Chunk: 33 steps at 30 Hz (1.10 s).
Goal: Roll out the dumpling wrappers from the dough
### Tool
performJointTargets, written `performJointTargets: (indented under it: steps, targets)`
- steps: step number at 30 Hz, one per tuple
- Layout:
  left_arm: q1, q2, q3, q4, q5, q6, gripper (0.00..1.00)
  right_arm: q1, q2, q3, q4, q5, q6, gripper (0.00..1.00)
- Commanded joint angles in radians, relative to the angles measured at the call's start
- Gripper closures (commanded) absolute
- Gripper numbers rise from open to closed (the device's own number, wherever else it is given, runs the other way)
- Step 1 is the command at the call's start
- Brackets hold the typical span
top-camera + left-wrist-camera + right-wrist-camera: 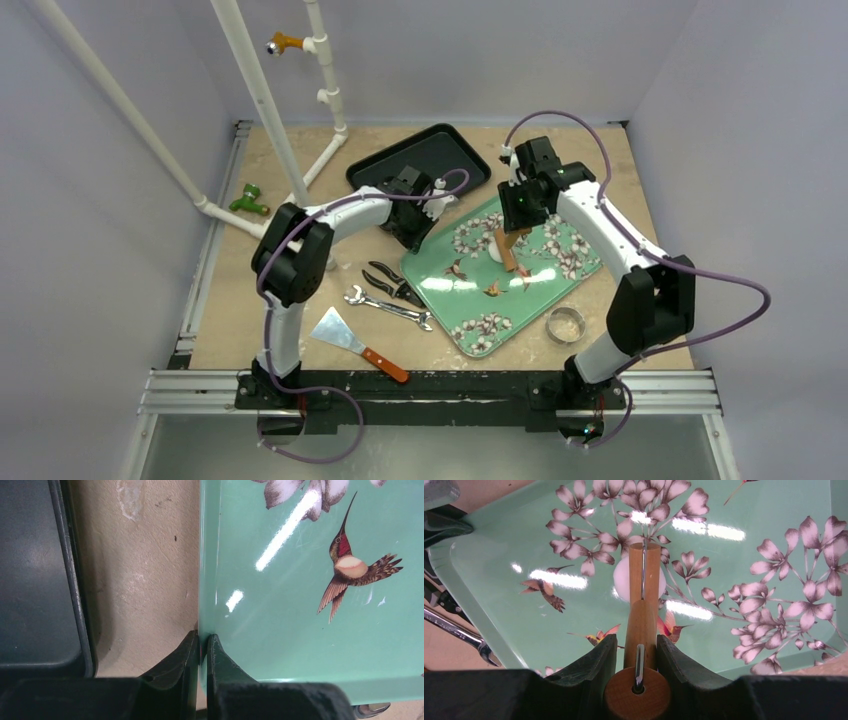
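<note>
A roundish white dough disc, a dumpling wrapper, lies on the green flowered tray; it also shows in the top view as the wrapper. My right gripper is shut on the handle of a wooden roller, whose barrel hangs tilted down by the wrapper and hides its middle in the right wrist view. From above, the right gripper hangs over the tray's far half with the roller below it. My left gripper is shut on the tray's left rim, one finger outside and one inside; from above, the left gripper is at that edge.
A black tray lies behind the left gripper, close to the green tray. Pliers, a wrench and a scraper lie left of the green tray. A metal ring sits at its near right. White pipes cross the back left.
</note>
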Motion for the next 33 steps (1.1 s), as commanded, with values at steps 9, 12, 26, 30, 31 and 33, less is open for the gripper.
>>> performJointTargets:
  steps: [9, 12, 26, 30, 31, 33]
  targets:
    - [0.019, -0.026, -0.102, 0.123, 0.018, -0.009, 1.0, 0.134, 0.116, -0.085, 0.182, -0.093, 0.127, 1.0]
    - [0.025, -0.036, -0.119, 0.142, 0.031, -0.008, 1.0, 0.168, 0.137, -0.063, 0.179, -0.074, 0.145, 1.0]
    - [0.045, -0.051, -0.139, 0.159, 0.076, -0.007, 1.0, 0.239, 0.123, -0.161, 0.359, -0.233, 0.247, 1.0]
    - [0.047, -0.049, -0.139, 0.159, 0.079, -0.007, 1.0, 0.252, 0.133, -0.154, 0.361, -0.25, 0.254, 1.0]
    - [0.046, -0.05, -0.139, 0.159, 0.079, -0.006, 1.0, 0.254, 0.133, -0.152, 0.361, -0.252, 0.255, 1.0]
    - [0.047, -0.049, -0.139, 0.161, 0.08, -0.005, 1.0, 0.259, 0.127, -0.151, 0.362, -0.264, 0.257, 1.0]
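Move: The dough lies under the lower head of the roller that the right hand already holds upright, about 2 cm ahead of that hand, 3 cm to its left and 13 cm below. The metal ring is some 16 cm back and 10 cm right, the black baking tray about 17 cm ahead and 19 cm left, both low on the table. From the left hand, the dough is roughly 18 cm right and 1 cm ahead, almost level. The dough stays under the roller's lower head as the right hand, keeping its grip on the upper part, carries the tool about 7 cm left across it; the lower head lags behind, so the roller leans in the fingers. The left hand stays in place with nearly shut fingers on the green tray's rim near its left corner, turning only some 5 degrees. ##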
